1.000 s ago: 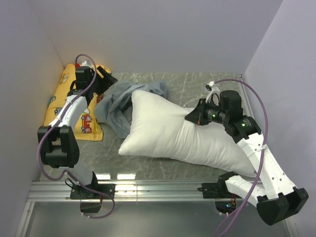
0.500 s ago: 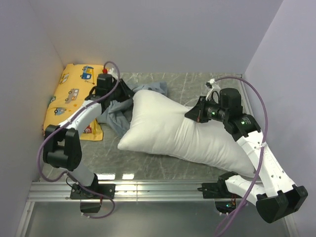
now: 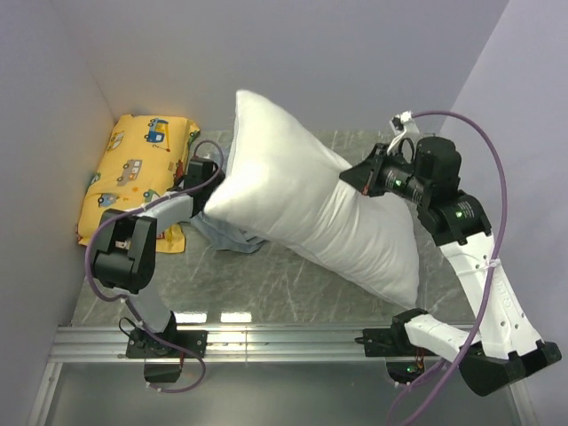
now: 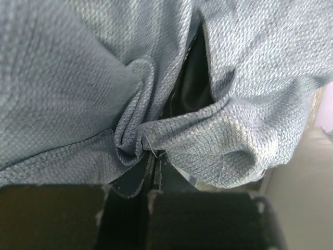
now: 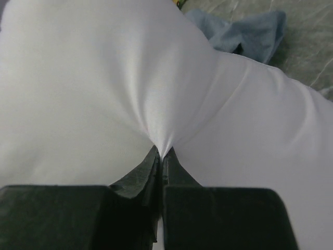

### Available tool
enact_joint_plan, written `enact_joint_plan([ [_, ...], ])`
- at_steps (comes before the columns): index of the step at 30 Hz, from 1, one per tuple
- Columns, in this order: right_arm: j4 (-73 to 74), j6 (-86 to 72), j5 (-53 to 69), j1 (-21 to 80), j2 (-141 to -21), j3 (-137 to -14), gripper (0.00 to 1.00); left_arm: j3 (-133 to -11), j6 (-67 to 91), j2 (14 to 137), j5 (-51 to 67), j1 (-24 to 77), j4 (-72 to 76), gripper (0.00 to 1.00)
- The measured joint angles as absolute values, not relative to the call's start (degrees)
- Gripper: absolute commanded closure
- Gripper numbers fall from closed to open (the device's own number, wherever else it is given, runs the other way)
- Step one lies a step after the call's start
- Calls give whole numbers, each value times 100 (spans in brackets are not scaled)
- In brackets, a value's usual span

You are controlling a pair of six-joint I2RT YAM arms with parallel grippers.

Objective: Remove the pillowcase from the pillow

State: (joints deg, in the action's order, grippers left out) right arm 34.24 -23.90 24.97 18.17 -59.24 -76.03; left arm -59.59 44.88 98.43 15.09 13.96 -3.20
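The big white pillow [image 3: 311,200] hangs tilted above the table, its far end up against the back wall. My right gripper [image 5: 162,154] is shut on a pinch of the pillow's [image 5: 104,88] white skin, on its right side [image 3: 351,177]. The grey-blue pillowcase [image 3: 232,238] lies crumpled on the table under the pillow's left end, off the pillow. My left gripper [image 4: 153,156] is shut on a fold of the pillowcase [image 4: 78,88]; in the top view its fingers are hidden behind the pillow's edge. A corner of the pillowcase [image 5: 244,34] shows past the pillow in the right wrist view.
A yellow cushion with cartoon vehicles [image 3: 133,169] lies in the back left corner beside my left arm [image 3: 160,209]. Walls close the table on the left, back and right. A metal rail [image 3: 284,337] runs along the near edge.
My right gripper has lifted the pillow, swinging its left end up off the pillowcase. My left gripper moved right from the yellow cushion and shut on the pillowcase.
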Motion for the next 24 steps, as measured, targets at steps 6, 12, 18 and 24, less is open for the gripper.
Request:
enact_joint_plan([
  [6, 3063, -2561, 1885, 1811, -6532, -8112, 100, -5468, 4626, 9710, 1505, 1409, -47, 87],
  [12, 2211, -2790, 1219, 1848, -7618, -7776, 100, -4829, 4753, 8626, 1485, 1474, 47, 74],
  [18, 1155, -3070, 589, 1977, -8796, -7078, 100, -4801, 4661, 7502, 1372, 1509, -75, 69],
  [24, 325, -3354, 563, 2036, -9098, -6619, 92, -4783, 4287, 6316, 1024, 1509, -659, 57],
])
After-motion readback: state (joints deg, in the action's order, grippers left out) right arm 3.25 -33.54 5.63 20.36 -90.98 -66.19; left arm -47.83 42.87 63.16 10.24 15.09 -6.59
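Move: My left fingers are shut on the pillowcase. Its middle lies about 2 cm ahead and 5 cm below, and the yellow pillow some 25 cm to the left and 7 cm farther out. My right hand holds the white pillow up by its cover, the pillow's middle about 8 cm left and 10 cm below. The clear table where it goes is roughly 16 cm ahead and 33 cm down, with the pillowcase about 29 cm left and 16 cm ahead of that hand. With my right fingers still pinching the white pillow, I swing it about 17 cm forward and, after a small lift, lower it some 18 cm, turning the hand clockwise and tipping it down. My left hand dips slightly, opens and lets go of the pillowcase, then draws back about 7 cm and rises some 14 cm, its fingers tilting up. ##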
